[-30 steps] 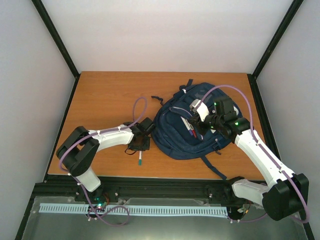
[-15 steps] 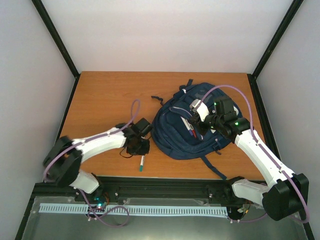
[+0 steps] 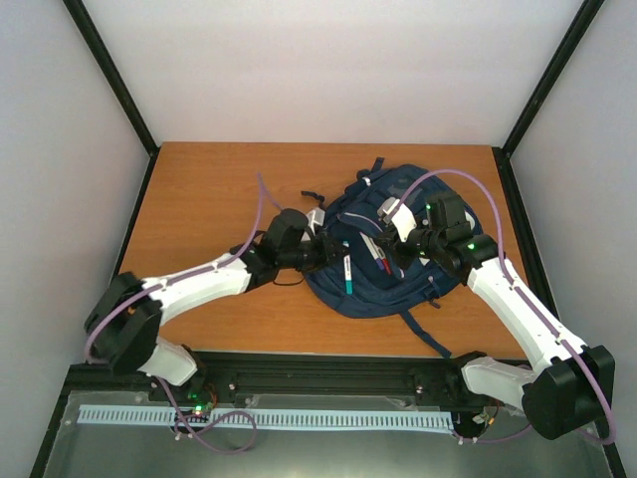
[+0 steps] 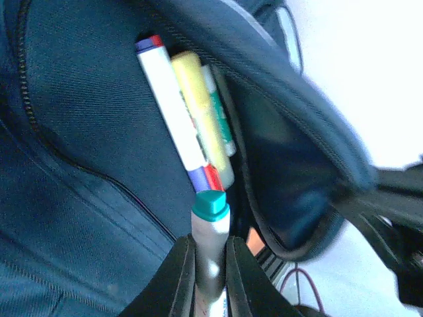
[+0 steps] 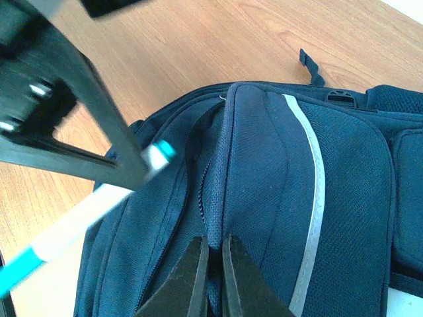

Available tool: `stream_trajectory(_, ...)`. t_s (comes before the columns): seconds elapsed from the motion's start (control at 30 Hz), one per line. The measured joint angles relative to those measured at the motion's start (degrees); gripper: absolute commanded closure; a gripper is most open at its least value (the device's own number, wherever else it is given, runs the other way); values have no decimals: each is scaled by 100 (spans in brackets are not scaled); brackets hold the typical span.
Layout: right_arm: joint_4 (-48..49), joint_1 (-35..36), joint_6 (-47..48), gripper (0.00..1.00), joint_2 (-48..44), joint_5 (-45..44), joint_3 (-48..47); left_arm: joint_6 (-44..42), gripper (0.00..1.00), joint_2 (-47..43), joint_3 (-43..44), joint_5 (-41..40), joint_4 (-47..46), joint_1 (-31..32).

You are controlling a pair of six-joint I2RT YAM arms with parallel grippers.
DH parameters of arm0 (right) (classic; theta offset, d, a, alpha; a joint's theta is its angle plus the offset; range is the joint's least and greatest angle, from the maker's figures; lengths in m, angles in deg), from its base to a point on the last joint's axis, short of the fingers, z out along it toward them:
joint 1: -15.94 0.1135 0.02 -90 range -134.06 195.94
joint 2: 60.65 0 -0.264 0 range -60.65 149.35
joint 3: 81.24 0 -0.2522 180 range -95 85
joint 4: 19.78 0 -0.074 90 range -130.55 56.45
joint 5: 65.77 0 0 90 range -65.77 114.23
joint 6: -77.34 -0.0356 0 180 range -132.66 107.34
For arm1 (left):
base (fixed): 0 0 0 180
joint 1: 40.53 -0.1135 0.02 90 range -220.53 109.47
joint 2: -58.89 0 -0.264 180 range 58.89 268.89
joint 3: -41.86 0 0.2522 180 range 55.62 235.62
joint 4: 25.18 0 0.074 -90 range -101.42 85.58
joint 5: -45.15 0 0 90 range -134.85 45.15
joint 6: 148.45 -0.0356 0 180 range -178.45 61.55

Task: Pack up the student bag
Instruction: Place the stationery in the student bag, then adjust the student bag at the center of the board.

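The navy student bag (image 3: 398,214) lies at the table's right middle with a front pocket held open. My right gripper (image 5: 213,264) is shut on a fold of the pocket's zipper edge (image 5: 221,198), and from above it (image 3: 400,249) sits on the bag's middle. My left gripper (image 4: 210,264) is shut on a white marker with a teal cap (image 4: 211,221). Seen from above, the marker (image 3: 348,277) hangs over the bag's left part. Its cap points toward the table's front edge, away from the pocket mouth, where a white marker with red and blue ends (image 4: 173,112) and a yellow highlighter (image 4: 197,99) lie.
The bag rests on a wooden table (image 3: 209,189) with black posts and white walls around it. A dark strap (image 3: 428,337) trails toward the front edge, and another (image 3: 314,197) lies left of the bag. Purple cables arch over both arms.
My left gripper has closed on the teal-capped marker that lay near the front edge, lifted it, and swung right over the bag. The right gripper has stayed on the pocket edge.
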Motion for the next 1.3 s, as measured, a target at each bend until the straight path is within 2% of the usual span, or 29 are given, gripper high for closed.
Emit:
stream_trajectory(0.17, 2, -2, 0, 97, 0, 0, 0, 756, 99, 822, -17, -61, -726, 0)
stream_trajectory(0.37, 2, -2, 0, 97, 0, 0, 0, 1298, 97, 1578, 446, -210, -1025, 4)
stream_trajectory(0.5, 2, -4, -2, 97, 0, 0, 0, 1508, 75, 1840, 678, -278, -1102, 4)
stream_trajectory(0.7, 0, -4, -2, 97, 0, 9, 0, 1589, 52, 1733, 688, -345, -933, 7)
stream_trajectory(0.83, 0, -4, 0, 97, 0, 4, 0, 1486, 45, 1211, 525, -271, -529, 11)
stream_trajectory(0.93, -2, -4, 2, 97, 0, 2, 0, 1150, 26, 647, 450, -310, 44, 15)
stream_trajectory(1.0, -11, -7, 13, 91, 0, 9, 0, 787, 20, 267, 450, -538, 544, 26)
stream_trajectory(1.1, -164, -9, 109, 70, 13, 114, -37, 177, 19, -129, 487, -1010, 1357, -7)
stream_trajectory(1.17, -393, -9, 210, 60, 61, 293, -225, -221, 19, -190, 540, -1252, 1781, -125)
stream_trajectory(1.3, -750, -9, 396, 57, 61, 463, -726, -758, 18, -46, 511, -1270, 2234, -664)
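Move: The left gripper already holds the white marker with teal ends. The open bag pocket lies roughly 3 cm ahead of this hand, 7 cm to its right and 8 cm lower, with the packed stationery inside some 2 cm ahead, 8 cm right and 9 cm below. The pocket flap's pinched edge is about 9 cm to its right, 2 cm ahead and level with it. From the right gripper, which holds that edge, the pocket is about 2 cm back, 3 cm left and 9 cm down. Bring the left gripper forward, down and right into the pocket, about 5 cm forward and 5 down, and open the fingers wide to let go of the marker beside the other stationery. Back out up and leftward, then swing left away from the pocket, sinking again. Keep the right gripper pinching the flap until the left is out, then open it and lift some 3 cm. ##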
